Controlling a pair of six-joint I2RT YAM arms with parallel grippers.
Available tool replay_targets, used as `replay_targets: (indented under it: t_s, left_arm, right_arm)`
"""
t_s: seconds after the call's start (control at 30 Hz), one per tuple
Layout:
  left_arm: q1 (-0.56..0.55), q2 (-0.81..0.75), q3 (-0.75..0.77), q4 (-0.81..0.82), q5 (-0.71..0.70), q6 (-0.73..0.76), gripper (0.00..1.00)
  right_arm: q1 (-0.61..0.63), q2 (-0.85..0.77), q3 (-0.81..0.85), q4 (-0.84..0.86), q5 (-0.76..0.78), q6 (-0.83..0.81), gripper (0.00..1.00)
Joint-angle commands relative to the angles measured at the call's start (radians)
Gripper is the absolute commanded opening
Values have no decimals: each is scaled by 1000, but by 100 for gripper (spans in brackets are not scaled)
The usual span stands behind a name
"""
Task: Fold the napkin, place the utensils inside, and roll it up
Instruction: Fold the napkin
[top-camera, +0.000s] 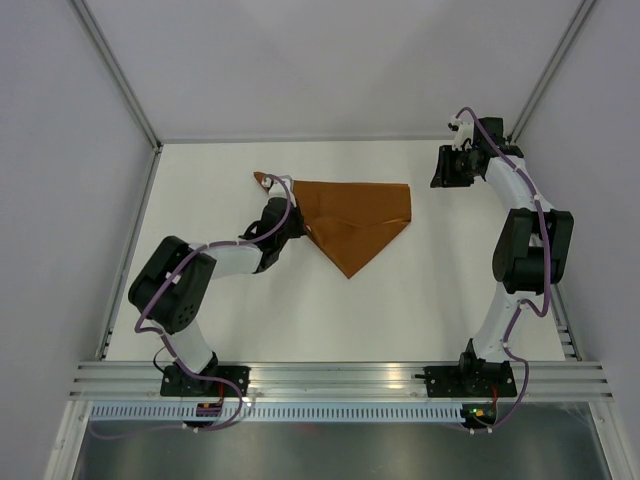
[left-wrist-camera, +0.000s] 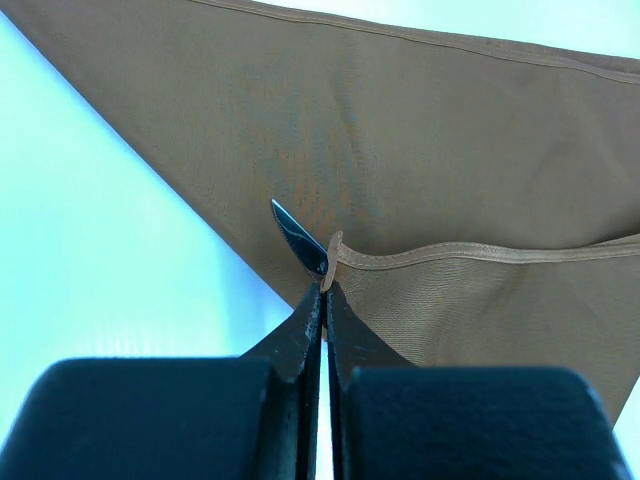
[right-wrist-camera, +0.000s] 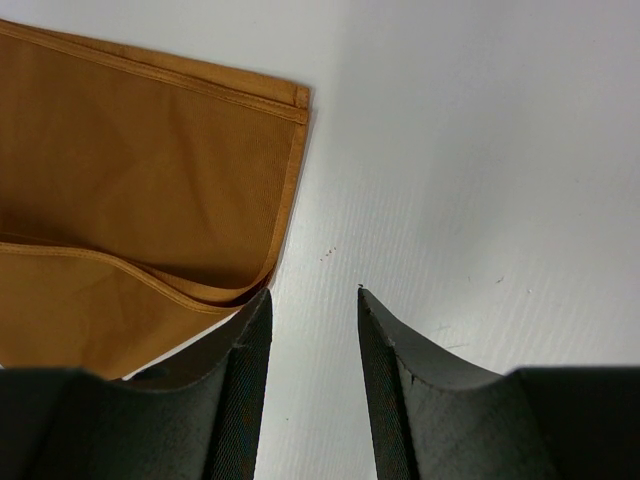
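The rust-orange napkin (top-camera: 355, 220) lies partly folded on the white table, a triangle pointing toward the near edge, with one small corner (top-camera: 262, 180) sticking out at the far left. My left gripper (top-camera: 290, 215) is at its left side. In the left wrist view, that left gripper (left-wrist-camera: 324, 285) is shut on a hemmed edge of the napkin (left-wrist-camera: 400, 130). A small dark glossy point (left-wrist-camera: 298, 242) shows beside the pinch; I cannot tell what it is. My right gripper (top-camera: 447, 172) (right-wrist-camera: 315, 295) stands open over bare table, just right of the napkin's right edge (right-wrist-camera: 285, 200). No utensils are clearly in view.
White walls and aluminium frame rails (top-camera: 125, 250) border the table on the left, back and right. Both arm bases sit on the rail (top-camera: 340, 378) at the near edge. Purple cables (top-camera: 545, 240) run along both arms.
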Motion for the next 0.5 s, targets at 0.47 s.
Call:
replay_targets:
  t_s: [0.47]
  left_arm:
    - [20,25,33,24,22,-43,40]
  right_arm:
    - [10,0,14,-1,13,-17,46]
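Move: The left hand already pinches the napkin's free corner, right at its fingertips just above the cloth. The knife's middle lies about 4 cm back and 6 cm to the right, some 2 cm lower, with its blade tip peeking out ahead; the napkin's far left corner is about 14 cm ahead and 12 cm left. For the idle right hand, the pinched corner is roughly 34 cm left, 10 cm back and 6 cm lower. The left hand opens its fingers about a third, letting go of the napkin corner while sinking roughly 1 cm. ##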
